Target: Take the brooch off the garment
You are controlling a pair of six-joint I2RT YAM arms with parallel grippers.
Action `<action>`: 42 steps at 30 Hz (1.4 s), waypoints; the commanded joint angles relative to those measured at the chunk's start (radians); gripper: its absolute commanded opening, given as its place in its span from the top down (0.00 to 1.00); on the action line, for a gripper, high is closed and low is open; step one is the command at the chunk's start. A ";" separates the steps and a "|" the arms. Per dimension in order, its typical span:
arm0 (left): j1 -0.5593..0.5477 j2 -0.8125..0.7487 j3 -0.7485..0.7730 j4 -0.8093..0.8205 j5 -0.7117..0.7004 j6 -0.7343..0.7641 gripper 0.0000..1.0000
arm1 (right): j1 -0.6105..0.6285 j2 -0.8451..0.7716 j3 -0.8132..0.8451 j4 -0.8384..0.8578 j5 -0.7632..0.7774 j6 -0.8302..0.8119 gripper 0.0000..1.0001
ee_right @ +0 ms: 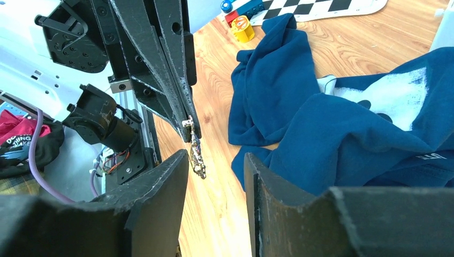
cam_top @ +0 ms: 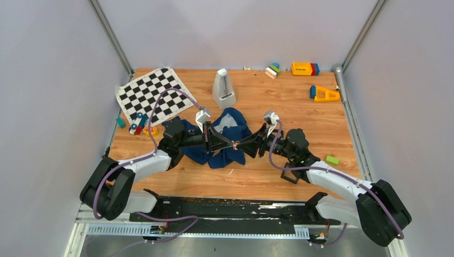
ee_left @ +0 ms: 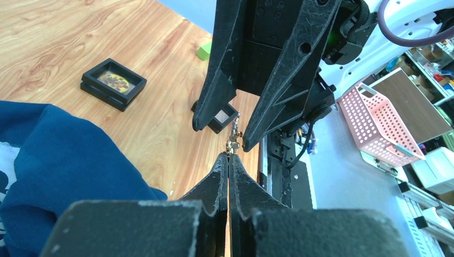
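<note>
The brooch (cam_top: pixel 234 143) is a tiny gold-brown piece held in the air above the wood, clear of the garment. My left gripper (cam_top: pixel 230 143) is shut on the brooch (ee_left: pixel 233 140), which sticks out past the closed tips (ee_left: pixel 228 156). Facing it, my right gripper (cam_top: pixel 242 144) is open, and the brooch (ee_right: pixel 197 159) hangs between its fingers, close to the left-hand one (ee_right: pixel 176 166); whether they touch I cannot tell. The navy garment (cam_top: pixel 241 128) lies crumpled on the table behind both grippers, its white print (ee_right: pixel 396 96) showing.
Black square frames lie on the wood (ee_left: pixel 113 83) (cam_top: pixel 289 175). A green block (cam_top: pixel 332 159) sits to the right. The chequered cloth (cam_top: pixel 150 93), small toys (cam_top: pixel 140 126) and a white metronome-shaped thing (cam_top: pixel 224 88) stand further back. Toy blocks (cam_top: pixel 305 68) lie at the back right.
</note>
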 commanded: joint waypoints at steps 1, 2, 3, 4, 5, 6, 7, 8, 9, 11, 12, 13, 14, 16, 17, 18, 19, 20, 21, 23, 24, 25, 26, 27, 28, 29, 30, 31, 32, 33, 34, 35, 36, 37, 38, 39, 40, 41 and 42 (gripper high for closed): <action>-0.014 0.001 0.028 0.046 0.028 0.004 1.00 | -0.003 0.015 0.031 0.049 -0.011 0.021 0.58; -0.014 0.001 0.027 0.046 0.029 0.005 1.00 | -0.003 0.019 0.032 0.049 -0.011 0.022 0.58; -0.014 0.001 0.027 0.046 0.030 0.005 1.00 | -0.004 0.022 0.034 0.050 -0.014 0.024 0.58; -0.015 0.001 0.028 0.046 0.030 0.007 1.00 | -0.003 0.025 0.034 0.051 -0.014 0.026 0.58; -0.015 0.001 0.028 0.045 0.030 0.007 1.00 | -0.003 0.028 0.035 0.052 -0.019 0.027 0.58; -0.016 0.003 0.029 0.045 0.031 0.007 1.00 | -0.003 0.031 0.036 0.054 -0.022 0.028 0.59; -0.017 0.004 0.030 0.045 0.032 0.007 1.00 | -0.004 0.033 0.037 0.055 -0.023 0.029 0.59; -0.017 0.005 0.030 0.045 0.032 0.009 1.00 | -0.004 0.035 0.038 0.055 -0.024 0.031 0.60; -0.018 0.005 0.030 0.045 0.034 0.010 1.00 | -0.004 0.036 0.039 0.054 -0.023 0.033 0.61; -0.020 0.006 0.030 0.045 0.035 0.011 1.00 | -0.003 0.037 0.040 0.055 -0.021 0.037 0.63; -0.022 0.006 0.031 0.045 0.036 0.012 1.00 | -0.003 0.038 0.039 0.055 -0.019 0.039 0.63; -0.023 0.006 0.032 0.045 0.037 0.014 1.00 | -0.003 0.039 0.040 0.055 -0.016 0.042 0.64; -0.023 0.007 0.032 0.045 0.035 0.016 1.00 | -0.003 0.042 0.040 0.054 -0.013 0.045 0.64; -0.027 0.007 0.032 0.043 0.037 0.021 1.00 | -0.005 0.048 0.043 0.052 -0.011 0.049 0.66; -0.028 0.006 0.033 0.041 0.037 0.023 1.00 | -0.004 0.051 0.045 0.053 -0.014 0.050 0.66; -0.029 0.007 0.033 0.040 0.038 0.025 1.00 | -0.003 0.054 0.046 0.054 -0.014 0.052 0.68; -0.032 0.008 0.035 0.038 0.039 0.028 1.00 | -0.003 0.058 0.047 0.053 -0.016 0.054 0.69; -0.033 0.007 0.035 0.035 0.041 0.028 1.00 | -0.003 0.061 0.049 0.051 -0.015 0.056 0.69; -0.036 0.007 0.036 0.035 0.041 0.032 1.00 | -0.003 0.065 0.050 0.050 -0.015 0.057 0.70; -0.040 0.004 0.038 0.029 0.042 0.039 1.00 | -0.004 0.068 0.051 0.049 -0.012 0.061 0.71; -0.041 0.002 0.038 0.024 0.042 0.042 1.00 | -0.003 0.069 0.051 0.049 -0.009 0.063 0.71; -0.042 0.001 0.038 0.022 0.042 0.046 1.00 | -0.003 0.069 0.051 0.048 -0.005 0.064 0.72; -0.043 0.000 0.037 0.018 0.041 0.048 1.00 | -0.003 0.070 0.051 0.046 -0.002 0.065 0.72; -0.045 -0.002 0.038 0.016 0.041 0.053 1.00 | -0.003 0.071 0.052 0.044 0.001 0.066 0.73; -0.046 -0.002 0.039 0.012 0.041 0.056 1.00 | -0.003 0.073 0.053 0.043 0.001 0.067 0.73; -0.049 -0.004 0.040 0.008 0.040 0.061 1.00 | -0.003 0.076 0.054 0.043 0.001 0.068 0.73; -0.050 -0.005 0.042 0.000 0.040 0.065 1.00 | -0.004 0.077 0.056 0.043 0.001 0.070 0.74; -0.054 -0.006 0.043 -0.004 0.040 0.072 1.00 | -0.003 0.079 0.056 0.043 0.001 0.071 0.74; -0.056 -0.007 0.045 -0.012 0.040 0.074 1.00 | -0.003 0.080 0.056 0.042 0.003 0.073 0.75; -0.058 -0.010 0.045 -0.015 0.038 0.079 1.00 | -0.003 0.081 0.057 0.038 0.008 0.074 0.76; -0.059 -0.011 0.045 -0.019 0.036 0.083 1.00 | -0.003 0.081 0.058 0.034 0.017 0.076 0.77; -0.059 -0.015 0.045 -0.023 0.034 0.086 1.00 | -0.003 0.081 0.059 0.028 0.024 0.075 0.77; -0.060 -0.021 0.044 -0.028 0.032 0.091 1.00 | -0.003 0.082 0.059 0.023 0.028 0.075 0.77; -0.061 -0.024 0.044 -0.038 0.028 0.095 1.00 | -0.004 0.083 0.062 0.018 0.034 0.075 0.77; -0.061 -0.030 0.043 -0.043 0.025 0.102 1.00 | -0.003 0.084 0.063 0.013 0.040 0.075 0.77; -0.061 -0.032 0.043 -0.049 0.023 0.105 1.00 | -0.004 0.085 0.065 0.008 0.045 0.075 0.78; -0.061 -0.036 0.042 -0.051 0.022 0.108 1.00 | -0.004 0.086 0.068 0.002 0.051 0.076 0.78; -0.061 -0.037 0.041 -0.053 0.021 0.109 1.00 | -0.005 0.087 0.069 -0.003 0.056 0.076 0.79; -0.061 -0.038 0.041 -0.053 0.021 0.110 1.00 | -0.005 0.088 0.070 -0.006 0.061 0.077 0.79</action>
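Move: The brooch is already off the garment, held edge-on in the left hand's shut fingertips, about 2 cm to the right of that hand's point. From the right hand it lies some 2 cm to the left and about 1 cm back, at the same height, by the half-open fingers. The garment's middle is roughly 6 cm ahead of the right hand, 10 cm left and 18 cm below; the farther dark frame is about 3 cm ahead, 10 cm right and 18 cm below. The brooch stays pinched in the left fingers, which sink about 1 cm and edge slightly right, while the right hand creeps left and down, roughly 1 cm each way, to bring its fingertips around it. The right hand turns some 5 degrees as its fingers steadily narrow to about half their gap without shutting; whether they touch the brooch can't be told. ##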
